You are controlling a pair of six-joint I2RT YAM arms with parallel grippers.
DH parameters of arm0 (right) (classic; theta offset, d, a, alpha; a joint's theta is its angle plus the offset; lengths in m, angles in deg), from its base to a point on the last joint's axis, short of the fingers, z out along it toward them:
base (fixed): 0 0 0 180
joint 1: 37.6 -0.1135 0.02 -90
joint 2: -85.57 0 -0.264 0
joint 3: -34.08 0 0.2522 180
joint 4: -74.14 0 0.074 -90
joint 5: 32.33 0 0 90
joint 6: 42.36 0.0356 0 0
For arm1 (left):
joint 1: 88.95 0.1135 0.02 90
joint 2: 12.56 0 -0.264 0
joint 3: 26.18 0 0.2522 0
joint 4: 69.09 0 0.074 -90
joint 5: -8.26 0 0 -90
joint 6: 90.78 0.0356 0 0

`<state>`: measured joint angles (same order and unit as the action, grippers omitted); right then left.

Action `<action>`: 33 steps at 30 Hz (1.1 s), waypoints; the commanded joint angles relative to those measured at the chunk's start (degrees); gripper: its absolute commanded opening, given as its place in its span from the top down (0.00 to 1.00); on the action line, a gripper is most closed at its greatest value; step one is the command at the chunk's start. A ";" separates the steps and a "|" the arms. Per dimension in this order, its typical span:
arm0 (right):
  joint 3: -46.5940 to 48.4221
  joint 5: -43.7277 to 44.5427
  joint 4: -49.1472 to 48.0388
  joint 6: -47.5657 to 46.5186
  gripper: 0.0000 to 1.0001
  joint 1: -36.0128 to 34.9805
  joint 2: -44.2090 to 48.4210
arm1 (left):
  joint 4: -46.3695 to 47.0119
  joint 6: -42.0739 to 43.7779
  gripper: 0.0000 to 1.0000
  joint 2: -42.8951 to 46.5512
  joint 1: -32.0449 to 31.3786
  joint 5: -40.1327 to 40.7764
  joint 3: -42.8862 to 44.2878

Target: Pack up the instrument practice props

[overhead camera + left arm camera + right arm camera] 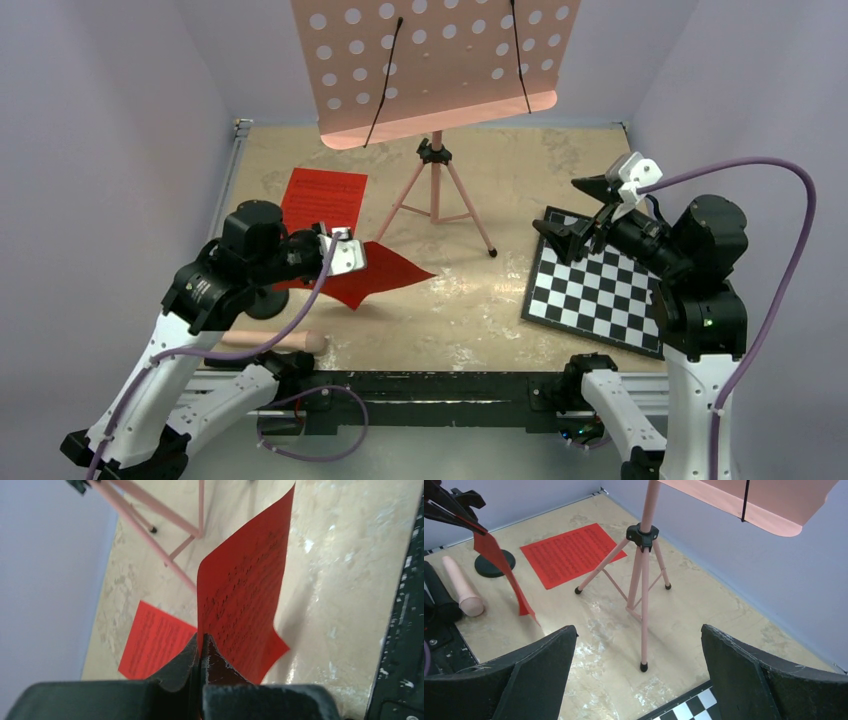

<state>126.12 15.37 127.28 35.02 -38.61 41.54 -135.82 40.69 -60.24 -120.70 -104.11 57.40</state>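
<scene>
My left gripper (pixel 202 641) is shut on the corner of a red sheet-music page (pixel 245 590), which hangs lifted above the table (pixel 470 290). From above, that gripper (pixel 352 258) holds the page (pixel 390 275) left of centre. A second red page (pixel 322 198) lies flat behind it. The pink music stand (pixel 435 190) rises at the back centre, its perforated desk (pixel 430 60) high up. A pink rod (pixel 275 342) lies near the front left beside its black round base (pixel 495 564). My right gripper (pixel 638 628) is open and empty, facing the stand's legs.
A black-and-white checkerboard (pixel 600 290) lies at the right, under my right gripper (pixel 572 210). Lilac walls close in the table on three sides. A black rail (pixel 440 385) runs along the near edge between the arm bases.
</scene>
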 commanded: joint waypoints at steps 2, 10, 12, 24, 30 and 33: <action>2.80 1.33 -0.69 3.09 0.01 -0.26 -1.87 | 9.11 5.90 1.00 -1.45 5.96 5.80 -5.47; 4.11 1.37 1.81 0.88 0.01 -0.30 -1.50 | 18.22 7.98 1.00 -4.11 14.33 7.05 -10.22; 3.76 1.68 1.93 1.06 0.01 -0.30 -1.21 | 22.32 7.21 1.00 -4.70 17.20 6.88 -11.86; 1.57 4.85 3.09 0.20 0.01 -0.30 0.56 | 33.27 4.68 1.00 -18.03 27.40 3.37 -9.08; 1.07 4.93 3.38 1.52 0.01 -0.30 -0.30 | 31.10 4.31 1.00 -27.83 29.80 1.04 -0.45; -0.22 4.18 1.37 1.16 0.01 -0.30 -1.10 | 25.41 2.71 1.00 -35.33 30.48 0.96 7.06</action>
<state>127.04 19.26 130.75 36.03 -38.68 41.23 -107.91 45.76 -88.87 -91.50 -100.78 55.15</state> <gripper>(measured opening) 0.986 0.013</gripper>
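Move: The lying red sheet, which the held red sheet is being taken to, has its middle about 28 cm ahead of the left hand, 12 cm left and 30 cm below; from the right hand it is some 28 cm ahead, 54 cm left and 42 cm down. The music stand's left foot is roughly 24 cm straight ahead of the left hand at table height. The mic stand stands about 6 cm ahead and 25 cm left, the pink mic 5 cm back and 24 cm left. The red sheet, still pinched in the left fingers, is carried some 21 cm forward and swung about 12 cm left to come over the sheet lying on the table, sinking about 7 cm on the way. The wrist turns roughly 30 degrees counter-clockwise, mostly during the leftward sweep, and the last stretch runs nearly straight forward with the fingers kept shut. ##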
